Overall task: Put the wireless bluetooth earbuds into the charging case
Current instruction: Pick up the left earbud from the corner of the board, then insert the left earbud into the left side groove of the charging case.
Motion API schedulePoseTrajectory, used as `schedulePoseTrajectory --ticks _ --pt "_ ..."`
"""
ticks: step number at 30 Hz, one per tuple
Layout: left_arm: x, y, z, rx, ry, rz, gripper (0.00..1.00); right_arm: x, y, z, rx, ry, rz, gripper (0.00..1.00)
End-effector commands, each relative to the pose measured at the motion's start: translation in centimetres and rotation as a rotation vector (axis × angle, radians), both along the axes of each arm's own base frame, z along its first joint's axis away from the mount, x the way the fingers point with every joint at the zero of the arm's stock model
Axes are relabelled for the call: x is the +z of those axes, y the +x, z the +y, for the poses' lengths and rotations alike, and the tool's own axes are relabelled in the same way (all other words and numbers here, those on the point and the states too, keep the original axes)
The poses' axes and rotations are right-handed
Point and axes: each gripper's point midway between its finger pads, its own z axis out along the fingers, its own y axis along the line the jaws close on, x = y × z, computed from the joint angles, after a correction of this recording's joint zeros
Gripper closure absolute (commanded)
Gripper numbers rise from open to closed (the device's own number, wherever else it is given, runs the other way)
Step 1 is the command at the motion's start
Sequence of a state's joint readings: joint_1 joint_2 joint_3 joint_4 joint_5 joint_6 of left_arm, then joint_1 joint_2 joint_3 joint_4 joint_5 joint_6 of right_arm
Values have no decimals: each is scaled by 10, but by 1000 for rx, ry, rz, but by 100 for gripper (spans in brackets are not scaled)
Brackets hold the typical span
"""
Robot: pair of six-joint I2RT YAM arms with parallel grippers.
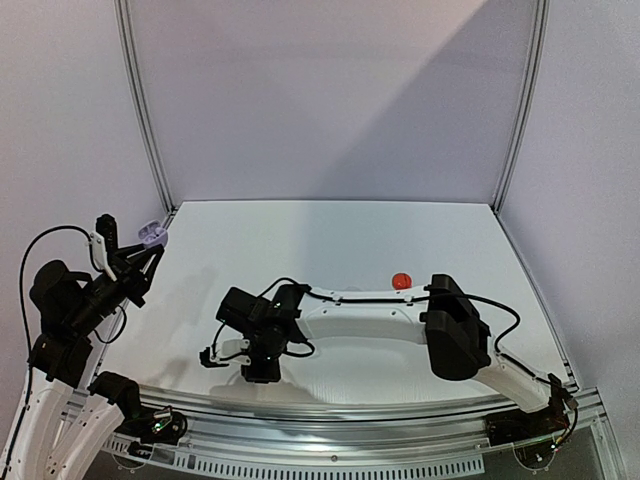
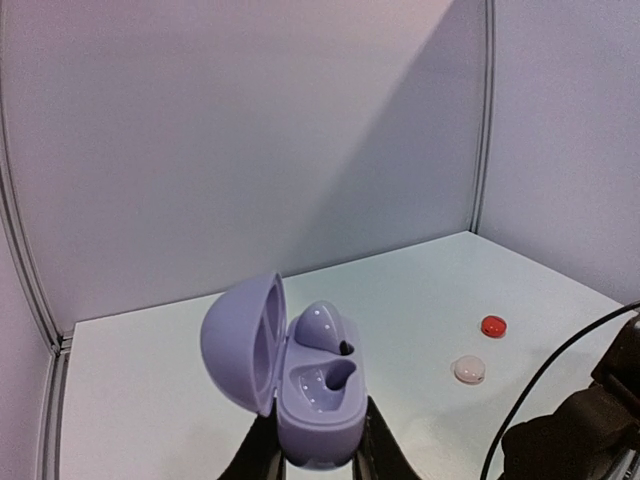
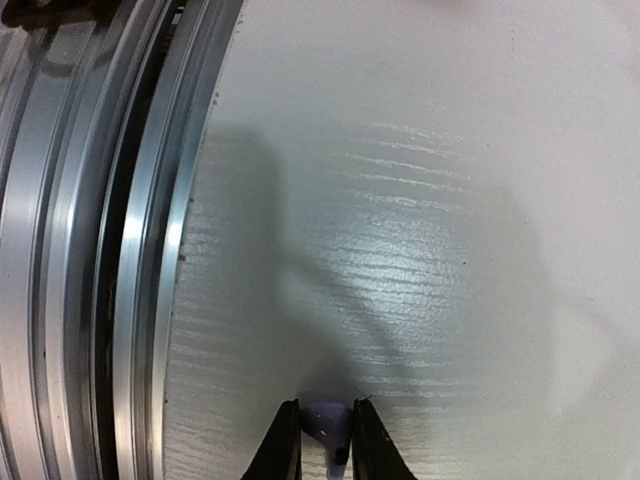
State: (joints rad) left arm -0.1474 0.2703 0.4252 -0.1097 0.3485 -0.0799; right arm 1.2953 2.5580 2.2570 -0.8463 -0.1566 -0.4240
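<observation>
My left gripper (image 2: 318, 455) is shut on the base of an open lilac charging case (image 2: 315, 395) and holds it above the table's left side (image 1: 151, 233). The lid stands open to the left. One lilac earbud (image 2: 322, 328) sits in the far socket, while the near socket (image 2: 340, 378) is empty. Near the table's front edge my right gripper (image 3: 326, 445) points down at the surface (image 1: 263, 372). It is shut on a small lilac earbud (image 3: 325, 420), whose dark tip shows between the fingers (image 3: 284, 445). No other earbuds show.
A red round case (image 2: 493, 326) (image 1: 402, 280) and a pale round case (image 2: 468, 370) lie closed on the table to the right. The aluminium rail (image 3: 130, 250) of the table's front edge runs just on the near side of my right gripper. The right arm's cable (image 2: 560, 375) crosses nearby.
</observation>
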Motion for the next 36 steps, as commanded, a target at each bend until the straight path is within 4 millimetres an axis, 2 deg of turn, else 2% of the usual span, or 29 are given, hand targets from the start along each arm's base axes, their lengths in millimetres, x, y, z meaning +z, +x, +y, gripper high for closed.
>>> schedulePoseTrajectory --ticks 1,3,7,10,11,13,14,16,17,19,22,24,28,31,36 --pt "-6 2 4 21 7 8 100 30 2 15 -89 121 35 90" --pt "-5 2 4 19 6 5 100 48 6 20 -123 184 42 91" --pt "-3 1 2 8 12 -1 100 109 24 30 -225 336 47 91" --pt "2 -2 -4 -30 29 -25 100 183 34 34 -274 512 18 91" --pt "5 -3 -7 -49 36 -35 100 220 34 32 -278 597 5 92" --pt "9 -8 -15 -104 53 -63 100 272 35 30 -285 742 -14 92" --pt "12 -11 -21 -143 66 -85 100 307 35 26 -290 833 -26 92" --pt "17 -22 -34 -240 74 -118 100 353 32 23 -293 969 -33 94" --pt "27 -29 -41 -295 78 -173 100 371 30 22 -285 1024 -41 95" --pt "32 -42 -52 -387 88 -213 100 403 20 23 -253 1118 -54 96" --pt "38 -55 -62 -483 118 -252 100 428 6 32 -196 1193 -58 96" --pt "40 -59 -65 -516 125 -254 100 436 0 38 -171 1226 -56 96" --pt "46 -63 -66 -531 125 -260 100 422 -10 54 -133 1214 -48 96" --pt "51 -66 -67 -544 119 -263 100 424 -14 58 -115 1239 -35 97" --pt "57 -68 -67 -553 87 -249 100 413 -17 64 -108 1222 8 97"
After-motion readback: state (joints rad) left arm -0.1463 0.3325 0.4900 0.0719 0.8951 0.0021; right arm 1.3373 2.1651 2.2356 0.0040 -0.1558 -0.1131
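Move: The right hand, low at the table's near edge, already grips the purple earbud; the open purple case in the left hand lies about 9 cm ahead of it, 12 cm to its left and 27 cm above. On the table, the pink case is some 21 cm ahead and 20 cm right of the right hand, the red case about 26 cm ahead and 32 cm right. From the left hand the earbud is 9 cm back, 12 cm right and 27 cm below. Right hand lifts the gripped earbud some 40 cm, levelling out towards the case, which the left swings right and back. ##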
